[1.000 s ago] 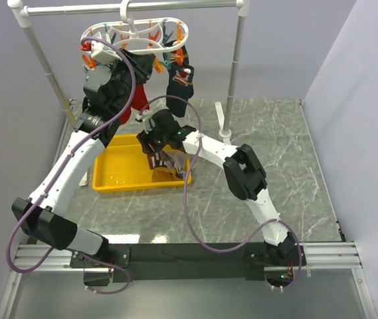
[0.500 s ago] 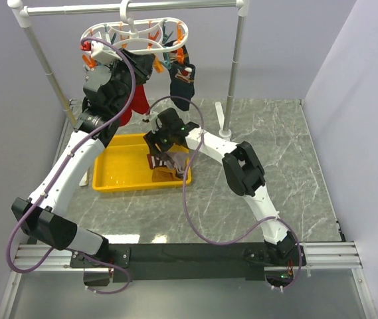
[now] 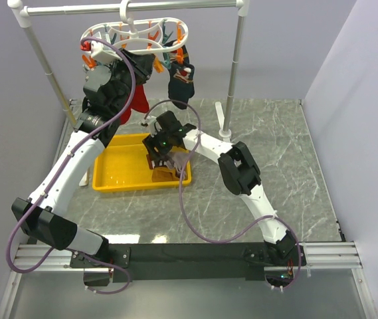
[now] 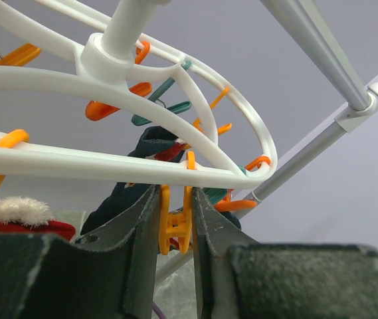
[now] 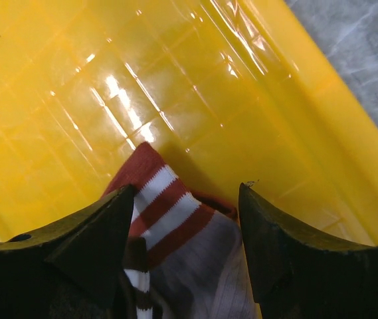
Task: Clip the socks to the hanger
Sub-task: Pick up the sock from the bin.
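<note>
The white oval hanger hangs by its hook from the rail, with orange and teal clothespins under it. A dark sock and a red sock hang from it. My left gripper is raised under the ring and shut on an orange clothespin. My right gripper is low in the yellow tray, open, its fingers either side of a red cuff with white stripes. A grey sock and a brown striped cuff lie beside it.
The white stand's right pole and its foot rise just right of the tray. The left pole slants behind the left arm. A purple cable loops over the marble tabletop.
My right gripper has moved left and down into the tray and opened a little wider over the socks. The left gripper stays shut on the clothespin.
</note>
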`<act>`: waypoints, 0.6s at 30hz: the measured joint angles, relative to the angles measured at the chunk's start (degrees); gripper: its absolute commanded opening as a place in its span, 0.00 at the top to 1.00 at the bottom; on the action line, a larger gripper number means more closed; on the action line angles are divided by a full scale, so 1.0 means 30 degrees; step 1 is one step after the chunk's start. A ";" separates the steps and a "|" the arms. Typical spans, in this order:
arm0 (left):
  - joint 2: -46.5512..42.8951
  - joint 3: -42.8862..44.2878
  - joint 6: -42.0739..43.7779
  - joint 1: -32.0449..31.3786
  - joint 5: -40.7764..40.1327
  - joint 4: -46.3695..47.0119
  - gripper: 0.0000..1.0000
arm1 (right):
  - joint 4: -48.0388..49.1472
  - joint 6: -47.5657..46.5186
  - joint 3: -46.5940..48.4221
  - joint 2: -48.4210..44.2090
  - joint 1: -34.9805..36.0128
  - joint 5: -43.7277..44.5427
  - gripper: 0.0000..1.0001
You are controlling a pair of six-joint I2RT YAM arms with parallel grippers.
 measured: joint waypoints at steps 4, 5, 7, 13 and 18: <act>0.0000 0.0000 0.0000 0.0000 0.0000 0.0000 0.73 | -0.0095 0.0000 0.0182 0.0007 0.0022 -0.0109 0.54; 0.0000 0.0000 0.0000 0.0000 0.0007 0.0000 0.73 | -0.0131 0.0066 0.0182 0.0029 0.0022 -0.0131 0.61; 0.0000 0.0000 -0.0007 0.0000 0.0000 0.0000 0.73 | -0.0226 0.0117 0.0182 0.0066 0.0022 -0.0182 0.85; 0.0000 -0.0007 -0.0029 0.0000 0.0000 0.0000 0.73 | -0.0211 0.0423 0.0029 0.0058 0.0015 -0.0729 1.00; 0.0000 -0.0015 -0.0029 0.0015 0.0000 0.0015 0.73 | 0.1960 0.1792 -0.3126 -0.1421 -0.0036 -0.1137 1.00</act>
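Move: The grey sock's red-and-white striped cuff already lies between the right hand's open fingers, about 1 cm back of their midpoint and 1 cm below it. The mustard sock is about 6 cm back and 4 cm to the right, and the bin's far rim runs some 9 cm ahead, level sideways. From the left hand, up at the hanger, the cuff lies about 47 cm below, some 3 cm back and 2 cm to the left. Holding nearly still low in the yellow bin, the right hand shuts its wide-open fingers fully and pinches the grey sock at its striped cuff, the pads meeting on the fabric. With the grip kept, it then eases back about 2 cm, quickening and still level, and tilts slightly, some 5 degrees. ##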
